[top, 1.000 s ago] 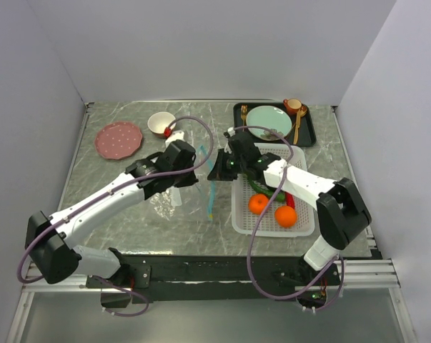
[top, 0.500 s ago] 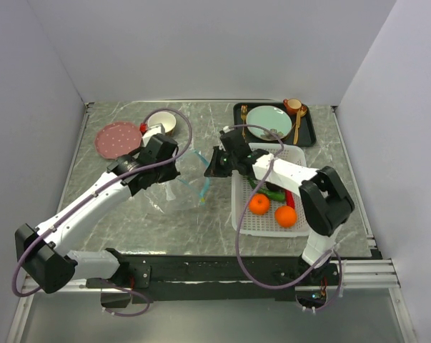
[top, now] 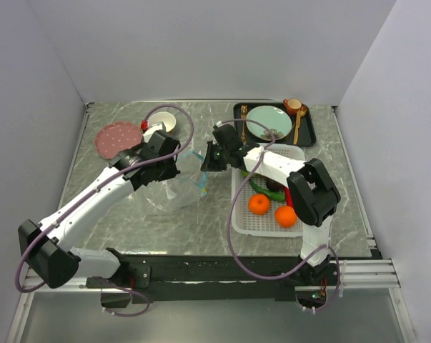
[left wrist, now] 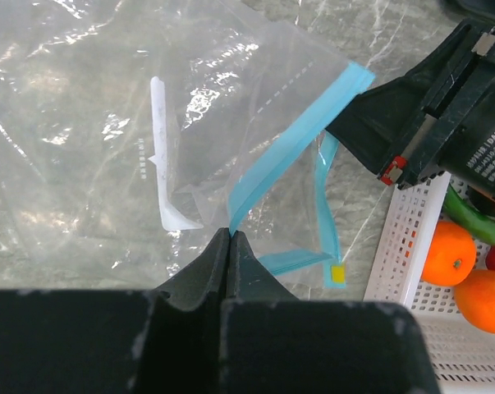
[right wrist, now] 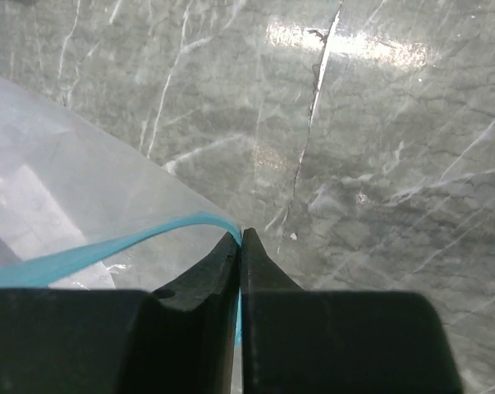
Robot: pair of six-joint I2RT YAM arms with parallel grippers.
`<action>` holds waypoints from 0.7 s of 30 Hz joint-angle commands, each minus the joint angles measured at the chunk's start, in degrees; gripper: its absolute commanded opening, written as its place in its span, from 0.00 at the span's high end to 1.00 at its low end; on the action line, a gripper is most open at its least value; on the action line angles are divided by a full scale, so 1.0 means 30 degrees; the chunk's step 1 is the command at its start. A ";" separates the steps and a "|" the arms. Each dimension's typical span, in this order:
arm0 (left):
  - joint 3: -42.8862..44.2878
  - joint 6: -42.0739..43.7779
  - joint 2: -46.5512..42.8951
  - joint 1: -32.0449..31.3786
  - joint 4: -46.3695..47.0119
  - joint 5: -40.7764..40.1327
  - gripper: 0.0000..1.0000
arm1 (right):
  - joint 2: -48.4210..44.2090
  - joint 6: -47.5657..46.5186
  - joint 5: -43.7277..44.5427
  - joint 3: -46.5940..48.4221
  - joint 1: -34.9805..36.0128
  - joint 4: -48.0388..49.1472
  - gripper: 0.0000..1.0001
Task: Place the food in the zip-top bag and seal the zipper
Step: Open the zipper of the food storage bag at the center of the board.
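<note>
The clear zip-top bag hangs between my two grippers, left of the basket. Its teal zipper is spread open between the grippers, so the mouth gapes. My left gripper is shut on the middle of one lip of the zipper. My right gripper is shut on the middle of the other lip. From above, the left gripper and the right gripper stand close together with the bag below them. The food lies in the white basket: two oranges, a green pepper and a red chili.
A pink plate and a white bowl sit at the back left. A black tray at the back right holds a teal plate, a cup and gold cutlery. The basket's edge is just right of the bag.
Both grippers have moved left and toward the back, taking the bag with them. The zipper strip, earlier hanging down beside the basket, is now lifted between the grippers.
</note>
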 commanded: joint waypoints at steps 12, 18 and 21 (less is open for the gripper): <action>0.0110 0.0805 0.2206 0.0061 0.2332 0.1490 0.99 | -0.6640 -0.1059 0.6391 -0.1730 -0.0019 -0.2419 0.23; -0.0357 0.1069 0.2119 0.0061 0.2889 0.2076 0.99 | -0.9600 0.0083 1.0040 -0.4424 -0.1129 -0.3829 0.00; -0.0447 0.1157 0.2235 0.0061 0.3153 0.2252 0.99 | -1.0275 0.0523 0.9951 -0.5743 -0.2298 -0.3770 0.00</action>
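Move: The zipper strip is already pinched in my left fingertips, raised well above the board, and another stretch sits at my right fingertips, lower down. The zipper's yellow tab lies about 6 cm back from my right hand, level sideways and some 4 cm below. The middle of the white basket is roughly 26 cm to my right hand's right and 5 cm back; the green apple is about 18 cm right, straight across. My right fingers spread wide and let go of the zipper strip, then that hand climbs about 8 cm and swings some 13 cm right, away from the bag to the basket's left rim, turning some 20 degrees clockwise. Meanwhile my left hand keeps its pinch on the strip and takes it about 3 cm down towards the board and 3 cm right, easing a little forward. ##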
